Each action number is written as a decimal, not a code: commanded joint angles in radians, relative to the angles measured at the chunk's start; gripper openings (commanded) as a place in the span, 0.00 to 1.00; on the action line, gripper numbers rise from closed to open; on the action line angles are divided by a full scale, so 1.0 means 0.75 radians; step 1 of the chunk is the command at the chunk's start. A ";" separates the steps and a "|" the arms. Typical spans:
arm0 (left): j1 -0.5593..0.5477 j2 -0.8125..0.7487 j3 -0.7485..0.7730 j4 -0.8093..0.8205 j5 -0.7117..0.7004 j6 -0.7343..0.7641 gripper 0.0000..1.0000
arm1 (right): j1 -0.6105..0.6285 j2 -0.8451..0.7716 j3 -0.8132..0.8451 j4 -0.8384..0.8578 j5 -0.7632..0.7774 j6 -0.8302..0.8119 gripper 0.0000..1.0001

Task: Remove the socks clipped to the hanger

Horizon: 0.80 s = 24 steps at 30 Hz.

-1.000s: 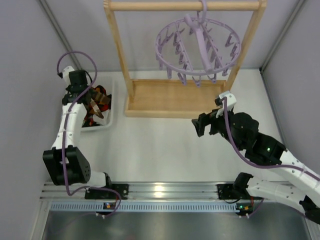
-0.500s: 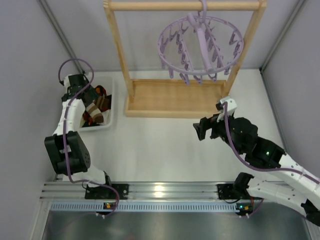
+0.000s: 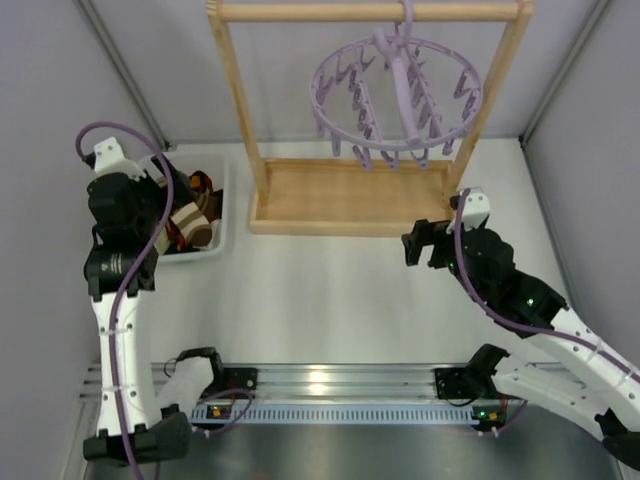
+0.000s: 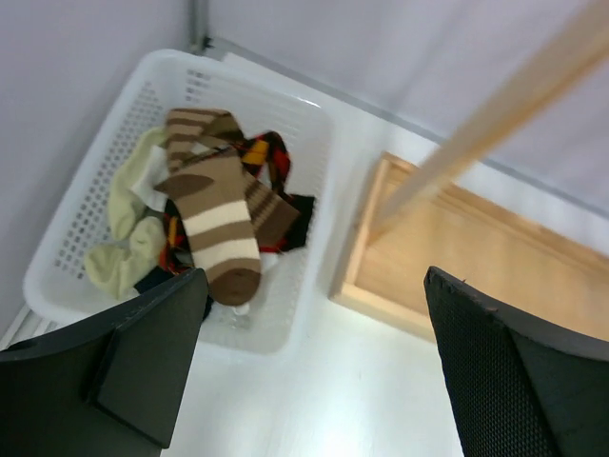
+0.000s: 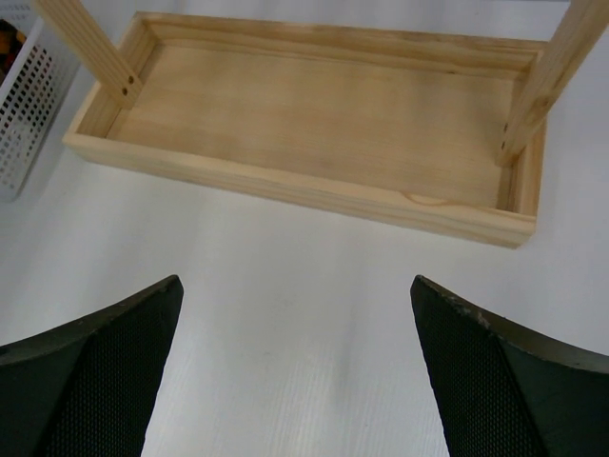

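Note:
The lavender hanger (image 3: 395, 88) hangs from the wooden rack's top bar, and I see no sock on its clips. The socks lie in the white basket (image 4: 84, 171): a brown sock with tan stripes (image 4: 221, 224) on top, and a black argyle sock (image 4: 271, 157) under it. My left gripper (image 4: 314, 367) hovers open above the basket's near right corner, nothing between its fingers. In the top view the left gripper (image 3: 158, 205) is over the basket (image 3: 213, 240). My right gripper (image 5: 295, 371) is open and empty above the table, in front of the rack's base (image 5: 324, 124).
The light wooden rack (image 3: 350, 195) stands at the back centre, its posts rising on either side of the hanger. Pale yellow cloth (image 4: 128, 248) lies in the basket's left part. Grey walls close in on both sides.
My left gripper opened and let the brown striped sock fall into the basket, then rose and drew back. The right gripper shifted slightly right. The hanger swayed a little.

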State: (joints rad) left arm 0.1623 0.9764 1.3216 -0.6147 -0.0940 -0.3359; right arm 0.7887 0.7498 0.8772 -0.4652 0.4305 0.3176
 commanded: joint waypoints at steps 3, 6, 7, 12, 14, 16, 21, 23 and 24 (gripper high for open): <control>-0.197 -0.122 -0.089 -0.141 0.181 0.159 0.99 | -0.015 -0.100 0.094 -0.116 0.250 -0.018 0.99; -0.316 -0.201 -0.124 -0.176 0.179 0.194 0.99 | -0.017 -0.141 0.145 -0.224 0.346 -0.049 0.99; -0.333 -0.262 -0.134 -0.176 0.183 0.200 0.99 | -0.017 -0.163 0.168 -0.279 0.385 -0.053 0.99; -0.358 -0.473 -0.206 -0.209 0.203 0.213 0.99 | -0.017 -0.235 0.229 -0.431 0.479 -0.086 1.00; -0.362 -0.571 -0.236 -0.227 0.191 0.225 0.99 | -0.015 -0.267 0.256 -0.476 0.498 -0.112 1.00; -0.388 -0.629 -0.257 -0.258 0.154 0.245 0.99 | -0.017 -0.298 0.290 -0.562 0.504 -0.123 0.99; -0.519 -0.784 -0.290 -0.383 -0.050 0.278 0.99 | -0.015 -0.355 0.368 -0.733 0.502 -0.129 0.99; -0.574 -0.817 -0.300 -0.424 -0.126 0.274 0.99 | -0.015 -0.376 0.401 -0.762 0.481 -0.139 1.00; -0.586 -0.860 -0.296 -0.432 -0.157 0.264 0.99 | -0.015 -0.380 0.417 -0.783 0.467 -0.151 0.99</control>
State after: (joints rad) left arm -0.2405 0.3706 1.1137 -0.8665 -0.1009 -0.1535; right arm 0.7883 0.4828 1.1313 -0.9512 0.7780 0.2314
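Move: The basket of dropped socks lies about 10 cm ahead of the left hand, 7 cm to its left and some 27 cm below. The foot of the rack's left post is roughly 14 cm ahead, 12 cm right and 30 cm down. From the right hand, the basket is about 17 cm ahead, 51 cm left and 17 cm below, and the empty hanger's middle some 20 cm ahead, 6 cm left and 10 cm higher. Back and to its right, the left hand swings away high above the sock basket, about 15 cm back in all, going sideways early and then almost straight back while the wrist turns some 25 degrees clockwise. The right hand meanwhile goes about 14 cm right, rising and drawing back as well, away from the hanger and also turning clockwise. Both grippers stay wide open and empty. ##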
